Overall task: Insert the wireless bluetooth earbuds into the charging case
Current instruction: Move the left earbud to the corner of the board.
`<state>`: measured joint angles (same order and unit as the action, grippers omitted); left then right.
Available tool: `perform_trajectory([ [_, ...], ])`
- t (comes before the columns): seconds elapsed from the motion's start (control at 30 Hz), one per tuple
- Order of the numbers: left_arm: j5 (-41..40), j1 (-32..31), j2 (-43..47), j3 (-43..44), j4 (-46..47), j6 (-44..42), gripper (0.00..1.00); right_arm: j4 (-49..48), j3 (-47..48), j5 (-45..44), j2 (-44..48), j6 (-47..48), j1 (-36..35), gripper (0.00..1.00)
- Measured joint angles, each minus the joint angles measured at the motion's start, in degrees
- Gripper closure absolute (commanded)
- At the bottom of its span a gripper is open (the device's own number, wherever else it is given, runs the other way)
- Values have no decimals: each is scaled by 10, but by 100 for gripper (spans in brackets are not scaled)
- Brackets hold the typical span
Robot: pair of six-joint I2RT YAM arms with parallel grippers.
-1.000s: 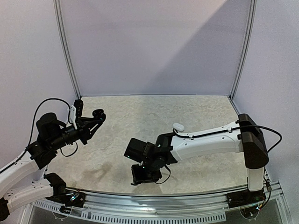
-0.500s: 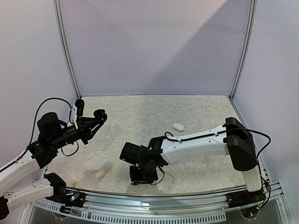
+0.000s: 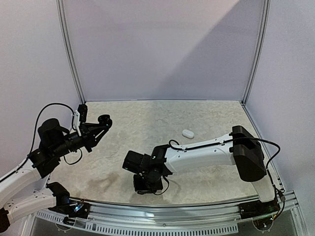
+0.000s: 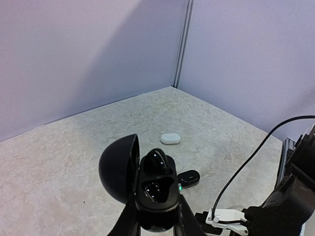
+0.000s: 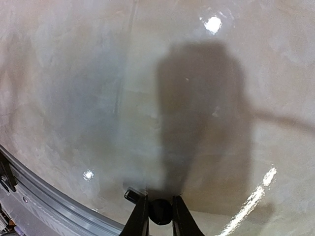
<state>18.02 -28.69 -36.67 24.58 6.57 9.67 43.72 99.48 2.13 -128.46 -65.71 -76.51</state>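
Observation:
My left gripper (image 4: 156, 216) is raised over the left of the table, shut on an open black charging case (image 4: 156, 189). The case lid (image 4: 118, 167) swings out to the left. One glossy black earbud (image 4: 157, 162) sits in its upper socket and the lower socket (image 4: 156, 191) looks empty. In the top view the same case (image 3: 104, 121) shows at the left gripper's tip. My right gripper (image 5: 158, 199) is down at the table near the front edge, its fingers pressed on a small round black earbud (image 5: 160, 211). From above, the right gripper (image 3: 147, 184) hides that earbud.
A closed white case (image 3: 187, 133) lies on the table right of centre, also seen as the white case (image 4: 170, 138). A small black oblong object (image 4: 188, 178) lies on the table behind the held case. A tiny dark piece (image 5: 130, 195) sits by my right fingers. The metal front rail (image 5: 49, 201) is close.
The right arm has swung left and toward the front edge, coming down to the table, and its jaws have closed on the black earbud. The left arm and case have stayed put.

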Motion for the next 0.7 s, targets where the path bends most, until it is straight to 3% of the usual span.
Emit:
perform_trajectory([
  [0.47, 0, 0, 5, 0, -1, 0, 100, 67, 38, -63, -17, 76, 1, 87],
  [0.7, 0, 0, 7, 0, -3, -4, 100, 83, -50, -88, 39, 146, 22, 86],
])
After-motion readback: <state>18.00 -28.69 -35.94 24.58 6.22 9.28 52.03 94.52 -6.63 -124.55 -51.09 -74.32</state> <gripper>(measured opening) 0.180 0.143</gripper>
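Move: The left earbud is already pinched in my right fingers, down at the board's near edge. The near right corner of the board lies about 55 cm to the right and level ahead. The black oval case is 19 cm ahead and 13 cm right, the white case 32 cm ahead and 21 cm right, both at about hand height. From my left hand, which holds the open round case, that corner lies some 67 cm right, 12 cm back and 25 cm down. Keeping my grip on the earbud, I start slowly forward with my right hand and then sweep ever faster to the right, about 6 cm right and 3 cm forward, low over the board without rising, towards its near right corner. On the way my wrist turns some 20 degrees, bringing the sideways-leaning fingers nearer upright and swinging counter-clockwise. ##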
